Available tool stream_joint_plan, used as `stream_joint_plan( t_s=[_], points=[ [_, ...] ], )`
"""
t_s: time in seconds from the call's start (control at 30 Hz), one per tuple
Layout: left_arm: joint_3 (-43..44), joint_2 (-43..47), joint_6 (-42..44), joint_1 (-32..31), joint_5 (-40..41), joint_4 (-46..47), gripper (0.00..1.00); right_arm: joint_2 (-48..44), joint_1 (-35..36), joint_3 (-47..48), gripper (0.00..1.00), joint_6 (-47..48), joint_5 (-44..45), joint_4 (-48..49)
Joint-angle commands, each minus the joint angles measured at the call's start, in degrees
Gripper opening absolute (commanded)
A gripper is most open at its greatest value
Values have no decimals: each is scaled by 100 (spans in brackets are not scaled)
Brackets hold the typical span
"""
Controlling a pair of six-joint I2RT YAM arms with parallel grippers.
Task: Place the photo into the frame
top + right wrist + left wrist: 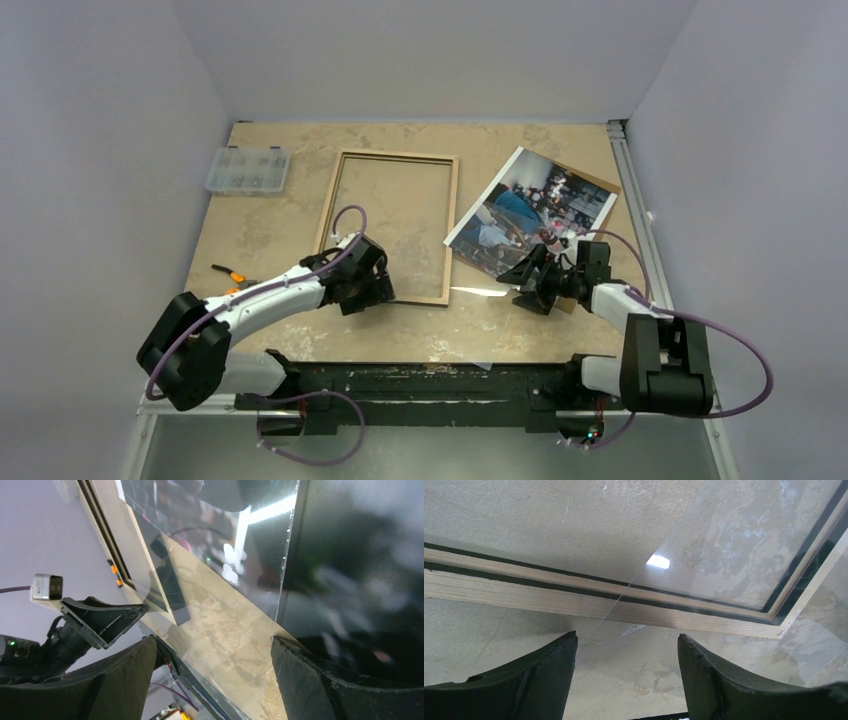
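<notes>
The frame [452, 228] lies flat mid-table with its tan wood back up; its near rail [574, 604] crosses the left wrist view. My left gripper [368, 285] hovers by the middle of the frame's near rail, open [626, 640], with only tabletop between its fingers. The photo [530, 205] lies face up at an angle to the right of the frame, on a brown board [600, 182]. My right gripper [525, 277] is at the photo's near corner, turned on its side and open [212, 642]. The photo's glossy dark surface [350, 570] fills the right of that view.
A clear pane [478, 291] lies over the frame's near right corner and the table; its edge [616, 605] crosses the rail. A clear parts box [247, 168] sits back left. An orange-handled tool [232, 275] lies near the left arm. A metal rail [632, 205] lines the right edge.
</notes>
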State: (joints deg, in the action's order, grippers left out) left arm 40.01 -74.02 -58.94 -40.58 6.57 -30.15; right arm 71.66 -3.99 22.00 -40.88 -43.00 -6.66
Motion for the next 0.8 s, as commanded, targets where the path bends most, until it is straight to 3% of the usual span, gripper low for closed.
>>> stream_joint_plan(
  t_s=[0.0,0.2,0.47,0.77],
  points=[
    [55,-109,15,6,-176,332,70,217,56,-338,83,-217,253,764],
    [-52,-210,-19,3,-231,421,70,-149,63,-569,78,-574,-188,1486],
    [-114,-290,-42,5,-327,467,70,-910,61,-609,68,-657,-613,1694],
    [-149,-334,-13,0,-380,480,70,-901,59,-538,56,-777,-894,2306]
  ],
)
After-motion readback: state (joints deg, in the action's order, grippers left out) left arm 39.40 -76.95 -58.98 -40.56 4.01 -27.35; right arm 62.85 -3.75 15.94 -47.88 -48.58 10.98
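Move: The clear pane lies askew between the hands. Its middle is about 13 cm left of the right hand and 4 cm ahead, slightly below; its right edge is already at the open fingers. From that hand the photo is some 13 cm ahead and 3 cm right, the frame 13 cm ahead and 28 cm left. From the left hand, at the pane's near-left corner, the pane's middle is about 6 cm ahead and 17 cm right, the frame's middle 15 cm straight ahead. The right hand edges a little left at the pane's right edge, then rises about 4.5 cm in all with a slight forward drift, its fingertips tilting up some 15 degrees and its fingers narrowing from nearly wide open to a bit over half, around the pane's edge but not clamped. The left hand sinks a last centimetre, drifting slightly right, and stays open beside the frame's near rail with the pane's left edge running in between its fingers. ##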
